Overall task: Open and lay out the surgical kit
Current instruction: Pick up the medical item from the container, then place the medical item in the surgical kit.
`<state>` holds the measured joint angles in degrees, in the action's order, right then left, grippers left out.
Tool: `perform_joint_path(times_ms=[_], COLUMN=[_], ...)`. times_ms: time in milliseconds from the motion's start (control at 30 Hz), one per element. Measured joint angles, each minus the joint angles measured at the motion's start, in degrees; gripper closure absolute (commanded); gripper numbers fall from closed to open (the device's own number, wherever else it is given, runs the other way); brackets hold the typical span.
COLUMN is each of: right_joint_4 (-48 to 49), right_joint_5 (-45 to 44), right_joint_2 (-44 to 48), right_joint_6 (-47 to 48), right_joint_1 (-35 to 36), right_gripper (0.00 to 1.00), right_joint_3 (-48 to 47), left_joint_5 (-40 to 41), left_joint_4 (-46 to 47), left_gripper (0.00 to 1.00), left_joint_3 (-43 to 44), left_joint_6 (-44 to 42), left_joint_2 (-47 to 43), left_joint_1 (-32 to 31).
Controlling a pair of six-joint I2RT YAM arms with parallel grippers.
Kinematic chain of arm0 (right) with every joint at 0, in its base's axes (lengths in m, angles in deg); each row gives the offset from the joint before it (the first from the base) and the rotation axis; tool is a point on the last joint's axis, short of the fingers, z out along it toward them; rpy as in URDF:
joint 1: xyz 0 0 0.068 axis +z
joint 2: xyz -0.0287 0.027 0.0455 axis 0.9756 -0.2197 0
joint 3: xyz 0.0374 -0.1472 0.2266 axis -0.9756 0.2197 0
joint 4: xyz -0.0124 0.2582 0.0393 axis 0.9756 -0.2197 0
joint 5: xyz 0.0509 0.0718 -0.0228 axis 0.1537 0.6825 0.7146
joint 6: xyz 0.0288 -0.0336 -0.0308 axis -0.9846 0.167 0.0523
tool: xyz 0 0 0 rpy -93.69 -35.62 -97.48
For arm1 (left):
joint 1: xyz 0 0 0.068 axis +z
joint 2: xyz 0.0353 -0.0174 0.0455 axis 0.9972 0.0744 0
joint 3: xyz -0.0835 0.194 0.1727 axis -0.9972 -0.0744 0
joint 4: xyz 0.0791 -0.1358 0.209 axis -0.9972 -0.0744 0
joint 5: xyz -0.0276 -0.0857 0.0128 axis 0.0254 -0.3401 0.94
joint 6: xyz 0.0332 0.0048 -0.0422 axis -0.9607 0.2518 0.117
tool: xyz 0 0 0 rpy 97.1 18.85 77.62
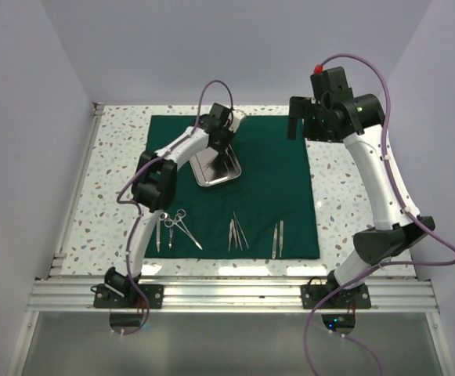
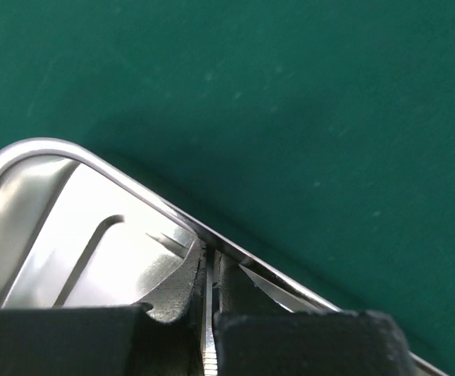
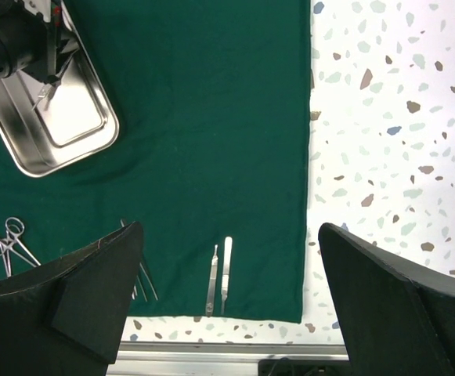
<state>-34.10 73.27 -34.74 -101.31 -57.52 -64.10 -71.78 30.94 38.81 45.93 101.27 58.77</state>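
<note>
The dark green cloth (image 1: 274,196) lies spread flat as a square. On its far left part sits the steel tray (image 1: 221,174). My left gripper (image 1: 214,150) reaches down into the tray and is shut on a thin steel instrument (image 2: 208,329), pinched upright between the black pads just inside the tray's rim (image 2: 133,184). Along the cloth's near edge lie ring-handled scissors and forceps (image 1: 176,225), tweezers (image 1: 237,232) and two slim handles (image 1: 278,239). My right gripper (image 1: 296,127) hangs wide open high above the cloth's far right corner, holding nothing (image 3: 231,227).
Speckled tabletop (image 3: 391,117) borders the cloth on the right and front. An aluminium rail (image 1: 227,294) runs along the near edge by the arm bases. White walls close in the left, back and right sides.
</note>
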Motion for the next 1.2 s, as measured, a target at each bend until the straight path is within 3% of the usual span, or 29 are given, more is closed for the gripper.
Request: perform_joint_path(times_ms=[267, 733, 933, 1200], right_joint_4=[0.0, 2.3, 3.5, 7.2], right_joint_5=[0.5, 2.2, 3.0, 4.4], right_joint_2=[0.0, -0.2, 0.9, 5.7], right_joint_6=[-0.2, -0.5, -0.6, -2.0], right_joint_1=[0.0, 0.0, 0.0, 0.0], right_gripper=[0.01, 0.01, 0.01, 0.01], right_joint_3=[0.0, 0.1, 1.8, 6.5], left_joint_5=[1.3, 3.4, 2.3, 3.5], left_joint_4=[-5.9, -7.9, -7.1, -4.9], left_gripper=[1.00, 1.00, 1.00, 1.00], left_joint_3=[1.9, 5.0, 3.7, -11.4], left_joint_6=[2.7, 14.1, 19.9, 32.2], left_joint_2=[0.0, -3.5, -11.5, -29.4], left_joint_1=[2.6, 7.6, 7.6, 0.7])
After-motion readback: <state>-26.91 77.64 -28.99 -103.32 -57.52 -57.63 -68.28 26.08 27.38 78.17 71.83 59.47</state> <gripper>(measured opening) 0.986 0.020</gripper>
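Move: The left hand already grips the medical item by the tray's right rim, towards the tray's far end; the tray's middle lies about 3 cm back, 4 cm left and 2 cm below this hand. Nearer the robot, the tweezers lie about 24 cm back and 3 cm to its right, the scissors about 23 cm back and 15 cm left. From the right hand, the tray's middle is roughly 12 cm ahead, 26 cm left and 30 cm below. Leftward and low across the tray goes the left hand first, about 6 cm with its fingers still shut on the medical item, dragging the tray's far end along; then it climbs steeply, some 20 cm in all, clear of the tray, swinging back towards the robot and somewhat right at the end. The wrist turns counter-clockwise about 25 degrees and rolls its left side down. ##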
